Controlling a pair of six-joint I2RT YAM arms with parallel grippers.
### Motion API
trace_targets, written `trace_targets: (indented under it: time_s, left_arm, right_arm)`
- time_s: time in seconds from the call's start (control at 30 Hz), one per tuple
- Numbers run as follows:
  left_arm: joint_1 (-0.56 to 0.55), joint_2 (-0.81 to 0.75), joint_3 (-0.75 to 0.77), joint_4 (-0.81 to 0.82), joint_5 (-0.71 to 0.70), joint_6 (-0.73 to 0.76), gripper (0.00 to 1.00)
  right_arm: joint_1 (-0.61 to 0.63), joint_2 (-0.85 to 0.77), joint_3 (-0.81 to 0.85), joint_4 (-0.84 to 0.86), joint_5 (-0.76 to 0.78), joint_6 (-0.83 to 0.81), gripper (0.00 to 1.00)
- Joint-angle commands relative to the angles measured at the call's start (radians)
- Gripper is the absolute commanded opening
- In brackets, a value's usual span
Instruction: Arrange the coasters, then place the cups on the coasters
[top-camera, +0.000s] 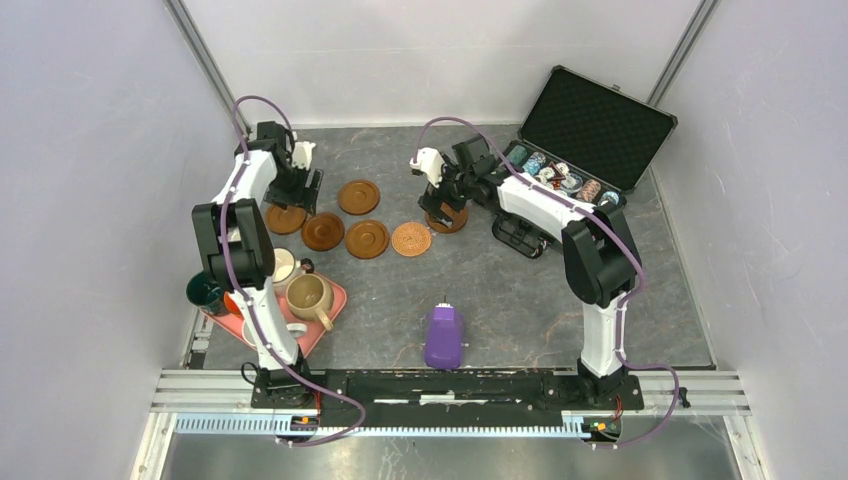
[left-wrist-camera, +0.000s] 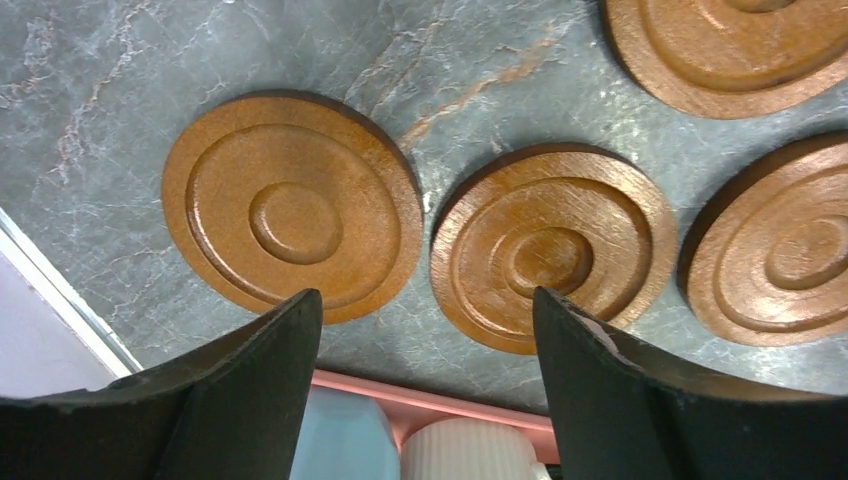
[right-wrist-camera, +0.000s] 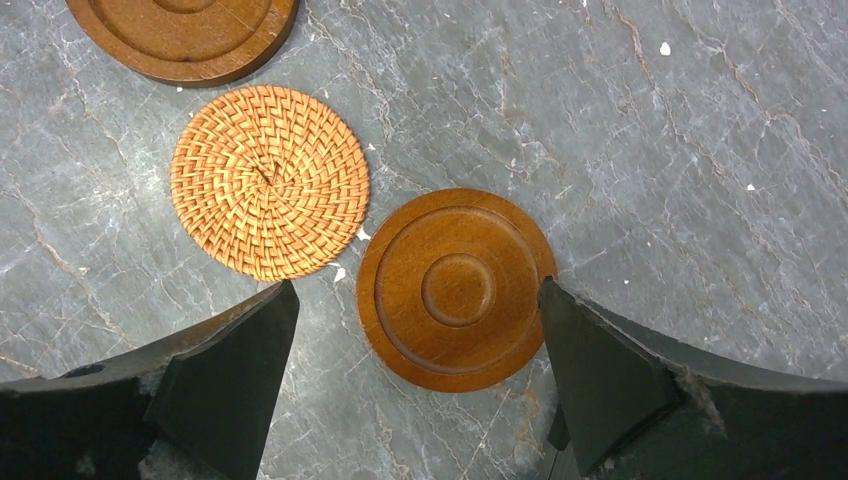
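Observation:
Several dark wood coasters lie at the back of the table, among them one (top-camera: 358, 196), another (top-camera: 322, 231) and a third (top-camera: 367, 238). A lighter woven coaster (top-camera: 411, 239) lies to their right. My left gripper (left-wrist-camera: 425, 300) hangs open and holds nothing, just above two dark coasters (left-wrist-camera: 292, 220) (left-wrist-camera: 553, 260). Open too, my right gripper (right-wrist-camera: 416, 288) straddles a dark coaster (right-wrist-camera: 455, 288) without touching it, with the woven coaster (right-wrist-camera: 268, 180) beside it. The cups stand in a pink tray (top-camera: 325, 320): beige (top-camera: 308, 295), dark green (top-camera: 205, 292), light blue (left-wrist-camera: 335, 440) and white ribbed (left-wrist-camera: 470, 450).
A purple oblong device (top-camera: 444, 337) lies near the front centre. An open black case (top-camera: 595, 130) with striped poker chips (top-camera: 560, 180) stands at the back right. Walls close in the left and right sides.

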Motion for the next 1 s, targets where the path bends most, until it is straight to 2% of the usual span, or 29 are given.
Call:
trace_targets:
  time_s: [0.0,0.13,0.3,0.5,0.97]
  left_arm:
    - [0.033,0.02,0.036,0.039,-0.07,0.032,0.77]
    - [0.049,0.066,0.069,0.055,-0.165,0.045,0.68]
    - [0.049,0.115,0.099,0.051,-0.211,0.062,0.65]
    - [0.051,0.197,0.163,0.052,-0.242,0.059,0.58]
    - [0.051,0.407,0.477,0.052,-0.292,0.044,0.57]
  right_arm:
    - [-0.002,-0.032,-0.032,0.038,-0.015,0.011,0.98]
    - [-0.009,-0.093,-0.094,0.03,-0.015,0.004,0.98]
    - [-0.05,-0.171,-0.114,-0.051,-0.05,-0.014,0.98]
    - [-0.125,-0.302,-0.228,-0.058,-0.118,-0.024,0.98]
    - [-0.237,-0.406,-0.307,-0.034,-0.186,-0.007,0.98]
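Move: The left coaster lies about 4 cm to the left of the left gripper and 2 cm ahead, some 5 cm below it. The next coaster is about 4 cm to that gripper's right and 1 cm back, and a far coaster is about 12 cm right and 6 ahead. The right gripper hovers about 8 cm over the right coaster, whose middle is 1 cm ahead and 1 to its right. From the right gripper, the woven coaster is 7 cm left and 4 back, the case handle 17 right and 4 back. Bring the left gripper left and down, about 7 cm across, to the left coaster while closing the fingers partway and rolling its left side up some 15 degrees. With the right finger on the coaster and the left one by its outer rim, drag it forward, still easing left. Draw the empty, open right gripper off the right coaster, dipping briefly, then up and about 10 cm right towards the case handle. ##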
